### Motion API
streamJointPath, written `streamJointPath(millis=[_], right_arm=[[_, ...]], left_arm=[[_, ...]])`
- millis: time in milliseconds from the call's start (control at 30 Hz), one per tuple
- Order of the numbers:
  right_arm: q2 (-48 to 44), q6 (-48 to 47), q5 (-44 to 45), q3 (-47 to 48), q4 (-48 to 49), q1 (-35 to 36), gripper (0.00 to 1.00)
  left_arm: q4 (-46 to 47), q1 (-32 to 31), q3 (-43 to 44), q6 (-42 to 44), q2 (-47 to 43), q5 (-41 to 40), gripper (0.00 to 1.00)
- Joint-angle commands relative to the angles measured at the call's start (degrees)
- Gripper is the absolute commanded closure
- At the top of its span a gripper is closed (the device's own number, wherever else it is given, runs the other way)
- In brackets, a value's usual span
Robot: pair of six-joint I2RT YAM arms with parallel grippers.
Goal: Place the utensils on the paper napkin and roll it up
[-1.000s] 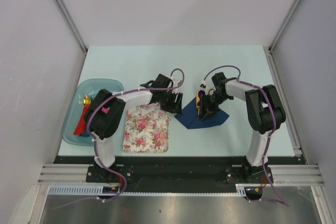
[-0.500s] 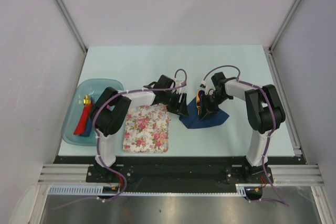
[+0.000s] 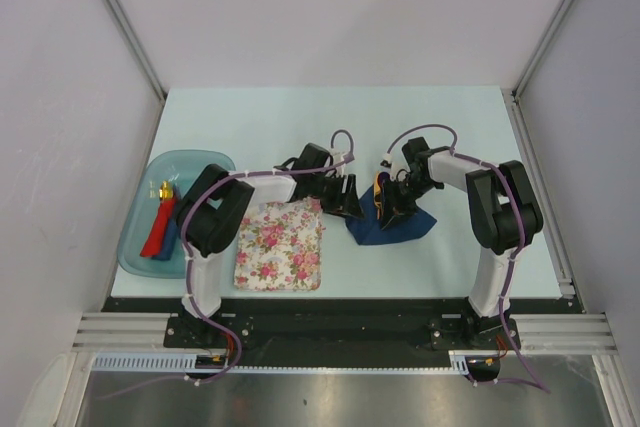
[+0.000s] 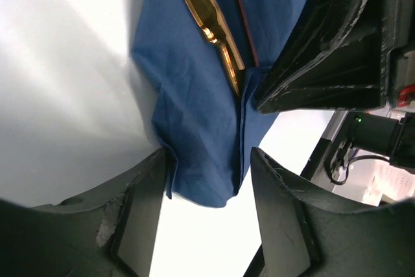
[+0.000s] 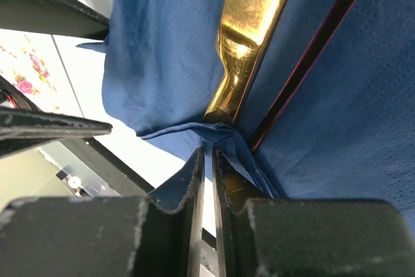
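The navy paper napkin [image 3: 405,227] lies crumpled right of centre on the table. On it rest the gold utensil [image 5: 253,30] and the purple spoon's thin dark handle [image 5: 311,56], side by side. My right gripper [image 5: 209,150] is shut on a raised fold of the napkin just below the gold utensil's end. My left gripper [image 4: 209,160] stands open at the napkin's left corner [image 4: 207,160], which lies between its fingers. In the top view the left gripper [image 3: 347,199] and right gripper [image 3: 388,209] sit close together over the napkin's left part.
A pink-and-white floral mat [image 3: 280,244] lies left of the napkin, near the front edge. A teal tray [image 3: 200,162] at the far left holds chunky red and blue pieces. Grey walls close in both sides of the table.
My left gripper has moved right from above the floral mat's corner to the napkin's left corner, closing a little. The napkin's left edge has bunched rightwards. The right gripper has kept its place.
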Motion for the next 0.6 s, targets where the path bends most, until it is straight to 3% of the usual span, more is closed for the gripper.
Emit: streamJointPath(millis=[0, 400, 567], right_arm=[[2.07, 0.16, 2.46, 1.41, 1.58, 0.59, 0.86], [2.42, 0.07, 2.64, 1.76, 1.4, 0.67, 0.86], [2.07, 0.16, 2.73, 1.76, 1.4, 0.67, 0.86]], left_arm=[[1.33, 2.11, -5.42, -2.61, -2.75, 0.78, 0.4], [-2.01, 3.08, -8.68, -1.12, -5.84, -2.47, 0.49], [0.63, 3.08, -8.59, -2.7, -6.1, -1.24, 0.65]])
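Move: The napkin's left corner, crumpled up beside my open left fingers, lies about 2 cm to the left of my left hand, 2 cm back and 2 cm below. From that hand the gold knife is about 5 cm to the right and 5 cm ahead, the dark spoon 7 cm right and 5 cm ahead; the floral mat's middle is roughly 18 cm left and 8 cm back. From my right hand, the same corner is some 8 cm left, about level ahead. I back my left hand off to the left, about 3 cm and a little towards my base, keeping its spread fingertips low astride the napkin's left corner. With the hand easing slightly down at the end, I narrow the fingers by about a third around the corner, without shutting them. My right hand stays put and keeps its pinch on the napkin's near fold at the handle ends. ##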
